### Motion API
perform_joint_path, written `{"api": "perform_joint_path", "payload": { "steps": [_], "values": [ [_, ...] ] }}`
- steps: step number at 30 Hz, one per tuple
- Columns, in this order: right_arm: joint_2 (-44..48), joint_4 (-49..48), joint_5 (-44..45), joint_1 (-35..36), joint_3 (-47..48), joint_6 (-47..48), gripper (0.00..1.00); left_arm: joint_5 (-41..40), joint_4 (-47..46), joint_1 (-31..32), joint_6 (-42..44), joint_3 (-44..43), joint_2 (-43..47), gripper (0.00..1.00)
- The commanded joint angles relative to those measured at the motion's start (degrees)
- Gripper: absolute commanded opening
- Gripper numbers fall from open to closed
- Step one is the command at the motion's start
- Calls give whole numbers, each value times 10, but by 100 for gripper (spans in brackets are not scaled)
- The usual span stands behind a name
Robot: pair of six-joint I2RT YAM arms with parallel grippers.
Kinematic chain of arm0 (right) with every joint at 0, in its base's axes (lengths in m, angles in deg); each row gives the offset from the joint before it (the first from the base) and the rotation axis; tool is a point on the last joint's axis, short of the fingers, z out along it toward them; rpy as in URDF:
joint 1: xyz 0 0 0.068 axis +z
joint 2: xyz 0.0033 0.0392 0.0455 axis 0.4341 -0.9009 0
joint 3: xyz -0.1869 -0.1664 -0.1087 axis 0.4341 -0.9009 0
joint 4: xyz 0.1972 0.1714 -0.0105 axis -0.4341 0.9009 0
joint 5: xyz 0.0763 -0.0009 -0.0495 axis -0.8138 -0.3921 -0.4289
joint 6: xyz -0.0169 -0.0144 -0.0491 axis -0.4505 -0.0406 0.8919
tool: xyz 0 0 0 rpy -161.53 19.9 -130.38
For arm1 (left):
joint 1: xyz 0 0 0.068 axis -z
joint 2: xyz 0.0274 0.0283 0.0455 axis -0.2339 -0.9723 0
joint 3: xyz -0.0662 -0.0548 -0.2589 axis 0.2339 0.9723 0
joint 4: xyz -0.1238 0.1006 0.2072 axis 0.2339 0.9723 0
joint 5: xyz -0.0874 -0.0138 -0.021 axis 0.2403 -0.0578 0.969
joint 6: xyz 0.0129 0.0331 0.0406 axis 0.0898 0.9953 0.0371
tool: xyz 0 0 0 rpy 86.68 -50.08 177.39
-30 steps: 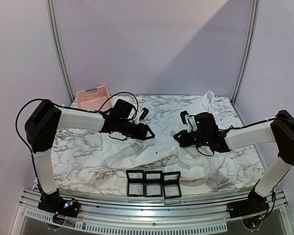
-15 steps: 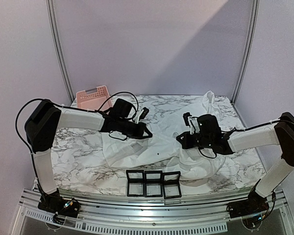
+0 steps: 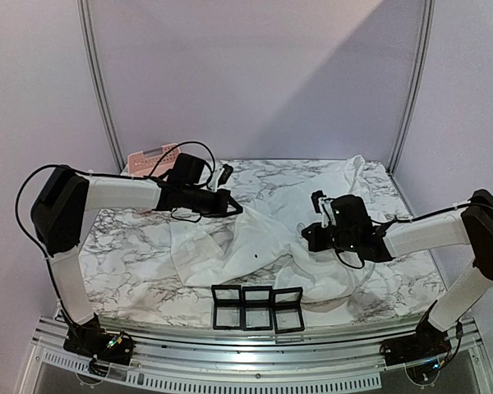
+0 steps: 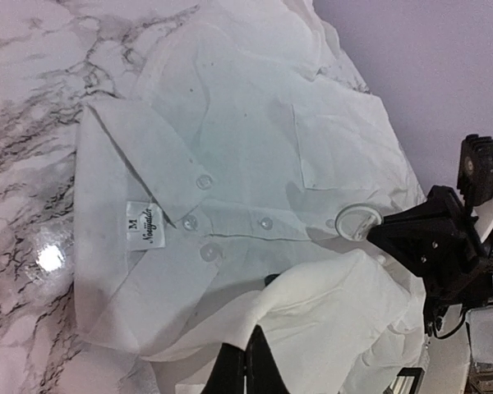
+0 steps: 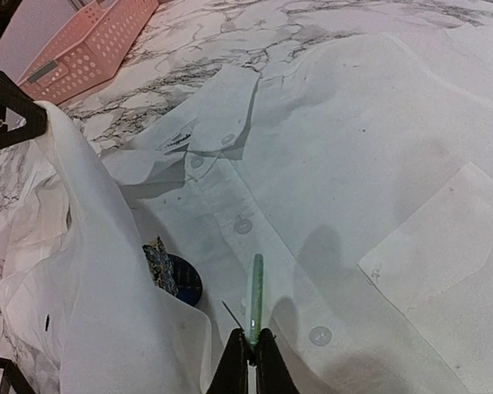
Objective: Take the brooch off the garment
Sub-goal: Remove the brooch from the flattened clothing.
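Observation:
The white garment (image 3: 263, 215) lies wrinkled across the marble table, with its collar, label and button placket (image 4: 230, 222) showing. My left gripper (image 4: 251, 341) is shut on a fold of the garment (image 4: 345, 312) and holds it up off the shirt front. My right gripper (image 5: 251, 336) is shut on a thin round pale-green brooch (image 5: 255, 287), seen edge-on, standing on the placket with a fine pin beside it. In the left wrist view this brooch (image 4: 355, 222) shows as a pale ring. A dark blue round piece (image 5: 174, 277) peeks out from under the lifted fold.
A pink basket (image 3: 152, 158) stands at the table's back left, behind my left arm. A black three-compartment tray (image 3: 257, 307) sits at the near edge, on the garment's hem. Bare marble (image 3: 127, 246) shows to the left of the shirt.
My left gripper has shut on the fabric and drawn back and left, pulling the fold up with it. My right gripper stays shut and has shifted slightly right.

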Motion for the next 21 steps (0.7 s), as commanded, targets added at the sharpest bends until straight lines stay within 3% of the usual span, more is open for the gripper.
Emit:
{"api": "perform_joint_path", "payload": {
  "steps": [1,7,14,17,21],
  "values": [
    [13,15,27,1,-8,2,0,4,-6,-9,-2,-1,15,0],
    [33,22,33,1,-7,-5,0,-10,6,-10,8,-3,21,2],
    [95,30,36,1,-5,-7,0,-105,24,-10,75,21,101,45],
    [126,13,-12,-4,-13,3,0,-127,2,-10,112,50,161,53],
    [171,-49,-162,-16,-36,11,0,-108,-46,-10,133,85,233,61]
  ]
}}
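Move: The left fingers are shut on the shirt's flap edge, right at the hand point; the basket stands about 17 cm ahead and 22 cm to the left. The brooch lies roughly 5 cm back, 16 cm right and 3 cm lower. It is already in the right fingers, 1 cm ahead and 1 cm left of their hand point; from there a dark disc lies 3 cm ahead, 7 cm left, 7 cm below. Hold the left gripper almost still, then open it to a little over half to let go of the shirt's flap edge, and lift it fast, about 10 cm up and some 4 cm left, tilting the fingers upward. Meanwhile raise the right gripper about 8 cm, away from the shirt, keeping the brooch pinched. ##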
